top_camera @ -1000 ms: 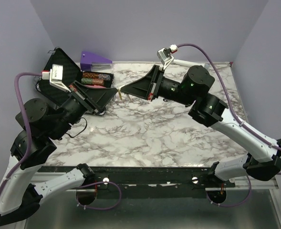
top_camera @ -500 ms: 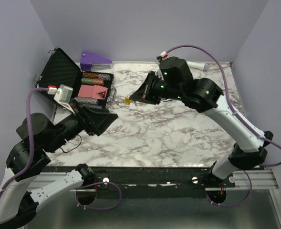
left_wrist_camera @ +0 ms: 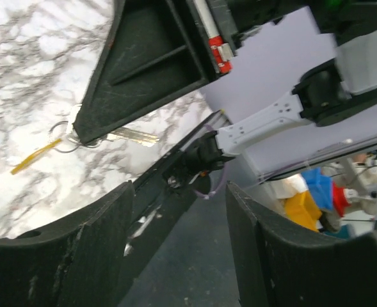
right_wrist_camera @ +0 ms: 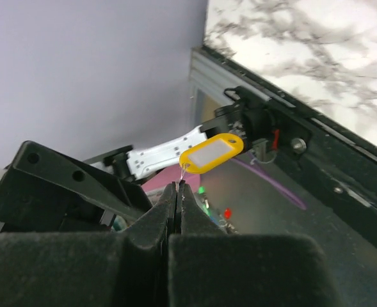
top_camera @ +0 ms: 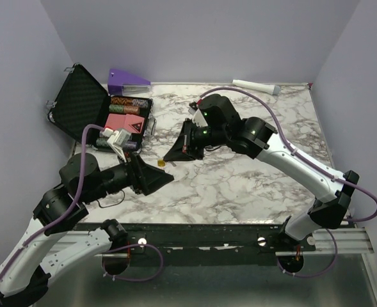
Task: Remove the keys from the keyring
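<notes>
My right gripper [top_camera: 167, 158] hangs over the middle of the marble table [top_camera: 239, 185], shut on the thin wire keyring [left_wrist_camera: 65, 138]. From the ring dangle a yellow tag [right_wrist_camera: 210, 153] and a silver key [left_wrist_camera: 134, 135], both seen in the left wrist view just past the shut right fingers [left_wrist_camera: 143, 64]. From above, only a small yellow spot of the keyring [top_camera: 162, 164] shows at the right fingertips. My left gripper [top_camera: 166, 180] sits just below and left of it, open, with nothing between its fingers [left_wrist_camera: 66, 249].
An open black case [top_camera: 79, 102] holding coloured rolls and a pink block lies at the back left. A purple wedge [top_camera: 128, 79] stands behind it. A white cylinder with a grey tip [top_camera: 255, 86] lies at the back right edge.
The left gripper has opened, let go and pulled back toward the front. The right gripper has carried the keyring down toward the table.
</notes>
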Available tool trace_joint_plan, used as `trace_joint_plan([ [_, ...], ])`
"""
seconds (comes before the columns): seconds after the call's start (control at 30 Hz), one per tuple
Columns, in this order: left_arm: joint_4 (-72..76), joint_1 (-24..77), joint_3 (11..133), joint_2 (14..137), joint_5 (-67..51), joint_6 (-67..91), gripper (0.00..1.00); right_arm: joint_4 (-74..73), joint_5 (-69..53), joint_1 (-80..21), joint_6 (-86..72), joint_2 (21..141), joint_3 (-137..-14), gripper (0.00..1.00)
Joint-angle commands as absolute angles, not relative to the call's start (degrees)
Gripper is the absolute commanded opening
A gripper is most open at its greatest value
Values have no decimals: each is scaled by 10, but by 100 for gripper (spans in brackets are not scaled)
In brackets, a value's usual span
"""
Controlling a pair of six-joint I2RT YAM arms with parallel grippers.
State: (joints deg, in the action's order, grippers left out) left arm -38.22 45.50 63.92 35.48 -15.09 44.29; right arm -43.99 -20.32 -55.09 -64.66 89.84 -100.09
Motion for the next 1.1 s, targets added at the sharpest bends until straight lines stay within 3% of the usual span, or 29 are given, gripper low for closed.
trace_joint_plan([
  [0.0,-334,458,617,325,-187,506,64,-327,-294,-548,-689,880,-962,1],
  [0.4,-265,455,627,283,-184,503,68,-122,-422,-549,-772,869,-913,1],
  [0.63,-375,454,725,316,-155,437,70,-5,-459,-550,-835,847,-871,1],
  [0.87,-438,453,777,330,-79,421,65,-5,-462,-550,-836,821,-840,1],
  [1.07,-422,454,763,337,-103,447,64,19,-455,-551,-836,806,-831,1],
])
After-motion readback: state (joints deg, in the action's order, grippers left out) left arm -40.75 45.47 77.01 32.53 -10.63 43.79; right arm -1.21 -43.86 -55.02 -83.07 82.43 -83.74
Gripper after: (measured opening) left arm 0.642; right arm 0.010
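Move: The yellow tag on the keyring, held out by the shut right fingers, lies about 6 cm ahead of the open left hand, roughly 1 cm to its left and 4 cm lower. The metal key beside it is some 5 cm ahead, 2 cm to the right and 5 cm below the left hand. From the right hand the tag sits about 2 cm to the left and 2 cm below, level with it fore and aft. Keep the keyring pinched in the shut right fingers and lift it some 10 cm while drawing it back about 6 cm, swinging those fingertips up towards level and round towards the base, so the tag comes to the left gripper. Raise the left gripper alongside, about 9 cm up and 4 cm left, jaws still open and tips tilting up, then ease slightly forward and down at the end. ##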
